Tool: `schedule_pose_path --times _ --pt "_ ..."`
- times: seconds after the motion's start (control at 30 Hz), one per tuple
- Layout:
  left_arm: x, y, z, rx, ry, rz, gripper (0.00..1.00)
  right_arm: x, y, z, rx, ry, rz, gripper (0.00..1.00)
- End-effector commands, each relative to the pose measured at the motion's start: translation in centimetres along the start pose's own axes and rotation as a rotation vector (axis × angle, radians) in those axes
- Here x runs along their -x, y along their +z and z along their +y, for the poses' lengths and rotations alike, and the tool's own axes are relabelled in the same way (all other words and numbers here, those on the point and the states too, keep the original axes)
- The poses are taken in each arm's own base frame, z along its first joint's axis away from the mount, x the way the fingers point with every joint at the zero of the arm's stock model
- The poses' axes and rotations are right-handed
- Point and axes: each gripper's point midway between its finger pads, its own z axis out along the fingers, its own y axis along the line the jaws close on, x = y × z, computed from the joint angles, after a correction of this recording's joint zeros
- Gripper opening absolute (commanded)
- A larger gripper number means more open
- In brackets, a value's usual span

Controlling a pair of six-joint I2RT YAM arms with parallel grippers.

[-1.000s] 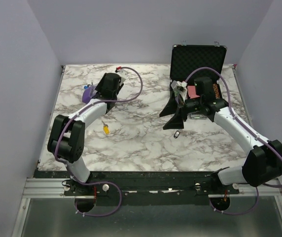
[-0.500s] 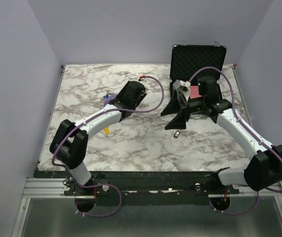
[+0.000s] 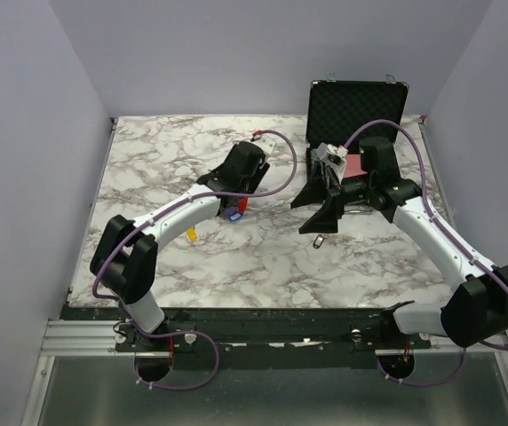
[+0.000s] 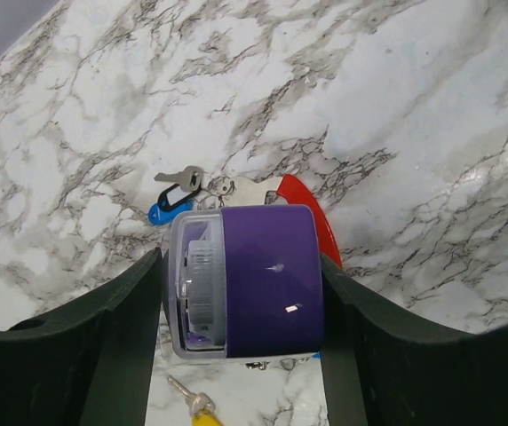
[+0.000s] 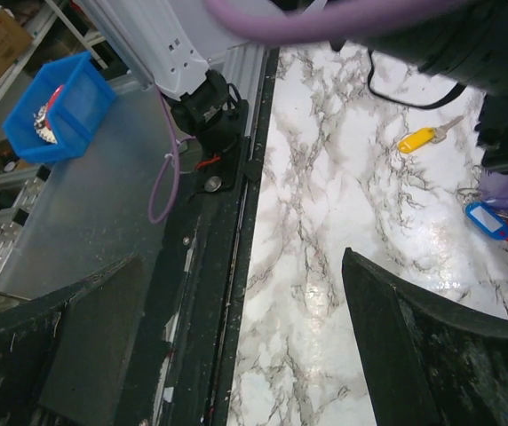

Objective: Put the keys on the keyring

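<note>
My left gripper (image 4: 241,288) is shut on a purple block (image 4: 267,280), held above the marble table. The keyring's red clip (image 4: 314,213) and its silver piece (image 4: 252,189) show just behind the block, with a blue-headed key (image 4: 170,201) and a plain silver key (image 4: 183,177) beside them. From the top view this cluster (image 3: 234,211) hangs at the left gripper (image 3: 236,197). A yellow-headed key (image 3: 190,232) lies on the table, also low in the left wrist view (image 4: 196,410). My right gripper (image 3: 318,210) stands open and empty (image 5: 241,266). A dark key (image 3: 319,240) lies below it.
An open black case (image 3: 358,106) stands at the back right with a pink item (image 3: 347,165) in front of it. The right wrist view looks toward the table's near edge rail (image 5: 236,160) and a blue bin (image 5: 54,111) beyond.
The left arm has moved toward the table's middle, carrying the purple block with the red clip and keys. The right arm shifted only slightly.
</note>
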Motion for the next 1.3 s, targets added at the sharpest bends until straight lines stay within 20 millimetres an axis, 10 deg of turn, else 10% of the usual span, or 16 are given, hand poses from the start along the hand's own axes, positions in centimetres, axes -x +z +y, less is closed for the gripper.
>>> schedule_pose_path --times 0.0,0.5,0.93,1.27 --pt "0.6 1.3 2.3 -0.036 -0.130 0.010 0.00 0.6 -0.3 0.7 0.017 -0.028 -0.009 1.00" --pt "6.6 -0.1 14.0 0.033 -0.353 -0.162 0.00 0.0 -0.2 0.2 0.015 -0.005 -0.003 1.00" --pt "-0.7 4.0 31.6 0.377 -0.609 -0.084 0.00 -0.5 -0.3 -0.7 -0.008 0.010 0.008 1.00" --pt "-3.9 6.5 35.7 0.490 -0.730 -0.035 0.00 -0.7 -0.8 -1.6 -0.028 0.028 0.001 1.00"
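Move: Some 31 cm to the left and 16 cm ahead of the left hand, about 14 cm lower, is the bare far-left patch of table to which the held purple case is going. The red-and-grey keyring piece lies about 6 cm ahead and 2 cm right of that hand, the blue-tagged key 13 cm ahead and 4 cm left, the yellow-tagged key 10 cm left and 4 cm back. From the right hand the patch is roughly 35 cm ahead, 54 cm left. Carrying the purple case away from the keyring piece, still gripped, the left hand sweeps about 31 cm left and 15 cm forward to the far-left part of the table, arching up some 6 or 7 cm on the way and sinking again by nearly 5. The wrist turns about 40 degrees counter-clockwise and rolls its left side down; the fingers keep their hold. ##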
